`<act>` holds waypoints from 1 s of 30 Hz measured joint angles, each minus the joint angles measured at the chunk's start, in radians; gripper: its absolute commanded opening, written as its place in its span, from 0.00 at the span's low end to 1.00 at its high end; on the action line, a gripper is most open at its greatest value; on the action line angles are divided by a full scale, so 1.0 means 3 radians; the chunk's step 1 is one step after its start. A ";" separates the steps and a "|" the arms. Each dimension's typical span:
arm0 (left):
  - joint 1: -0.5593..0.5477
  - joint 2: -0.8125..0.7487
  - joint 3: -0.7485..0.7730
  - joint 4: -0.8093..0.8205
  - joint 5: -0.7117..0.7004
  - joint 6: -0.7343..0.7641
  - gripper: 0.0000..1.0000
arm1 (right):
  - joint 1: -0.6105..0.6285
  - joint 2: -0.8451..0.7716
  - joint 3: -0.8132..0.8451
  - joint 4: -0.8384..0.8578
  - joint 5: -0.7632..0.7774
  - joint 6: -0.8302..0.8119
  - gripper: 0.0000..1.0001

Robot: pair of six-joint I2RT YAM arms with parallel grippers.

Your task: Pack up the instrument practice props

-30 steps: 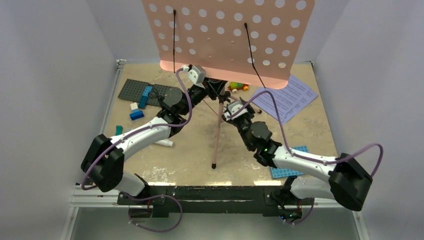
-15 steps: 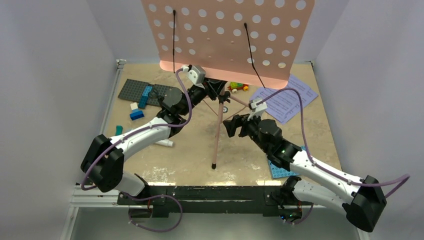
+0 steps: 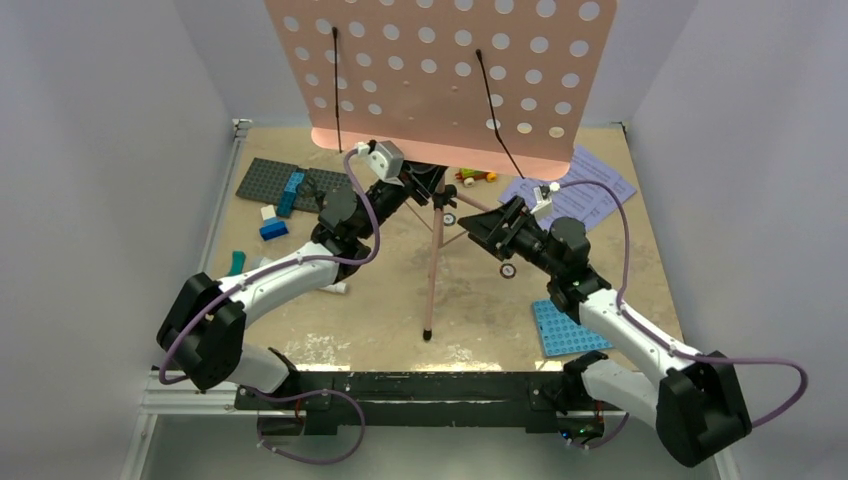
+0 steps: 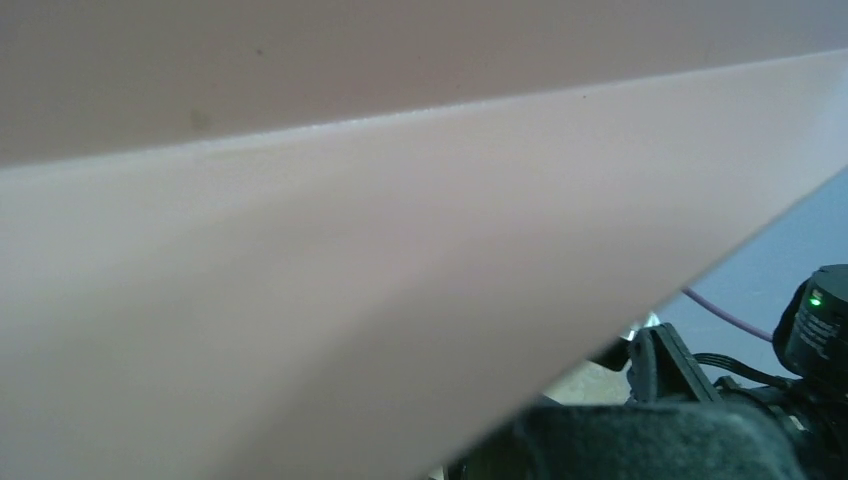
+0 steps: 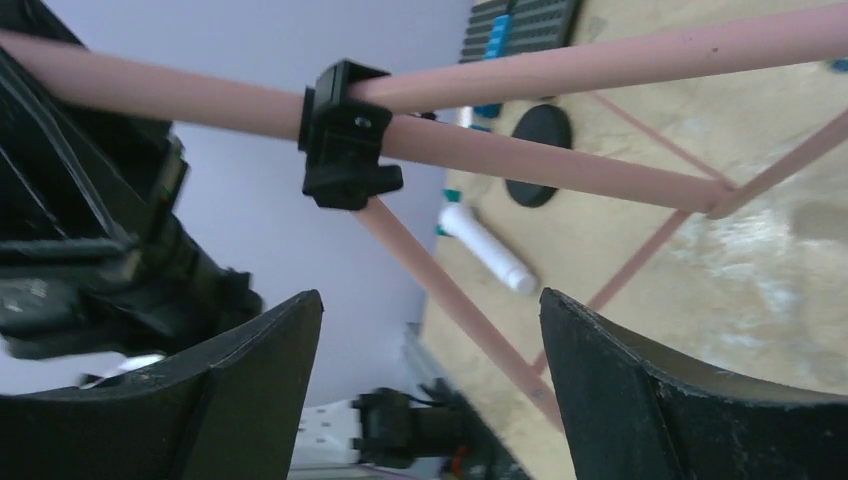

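The pink music stand stands mid-table, its hole-dotted desk (image 3: pixel 440 80) filling the top and its tripod leg (image 3: pixel 432 270) reaching toward me. My left gripper (image 3: pixel 418 186) is under the desk at the black hub, apparently shut on the stand; its wrist view shows mostly the pink desk (image 4: pixel 350 250). My right gripper (image 3: pixel 487 225) is open and empty right of the tripod; a pink leg (image 5: pixel 450 300) runs between its fingertips (image 5: pixel 430 330). Lavender pages (image 3: pixel 585 195) lie at the back right. The white microphone (image 5: pixel 488 250) and the black round base (image 5: pixel 538 155) lie beyond the legs.
A grey studded plate (image 3: pixel 285 183) with blue bricks (image 3: pixel 290 192) lies back left, and a teal brick (image 3: pixel 237 261) near the left wall. A blue studded plate (image 3: pixel 565 330) lies under my right arm. A coloured toy (image 3: pixel 475 175) and small wheels (image 3: pixel 508 270) sit by the tripod.
My right gripper has drawn back from the stand's hub, turned and now sits open to the right of the tripod. The desk and my left gripper have shifted a little left.
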 measured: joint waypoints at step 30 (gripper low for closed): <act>-0.0032 0.0017 -0.0051 0.0121 -0.0004 0.0225 0.00 | -0.0240 0.1104 0.0570 0.0771 -0.0905 0.1446 0.25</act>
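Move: The black knob on the music stand's leg collar lies about 4 cm ahead of the open right hand, 4 cm to its left and 3 cm above. The stand's near leg ends on the table about 16 cm back, 9 cm left and 23 cm below; the music tray's lower lip hangs roughly 7 cm ahead, 4 cm left and 15 cm above. From the left hand, already round the pole under the tray, the knob is some 8 cm below, 2 cm back and 2 cm right. The collar's black knob is taken afresh by the right hand, which slides in forward, left and up about 5 cm in all, rolling some 25 degrees clockwise as seen from behind the hand. It then nearly halts while its wide-open fingers close and pinch the knob between their tips. The left hand keeps its grip on the pole and holds the stand in place. ##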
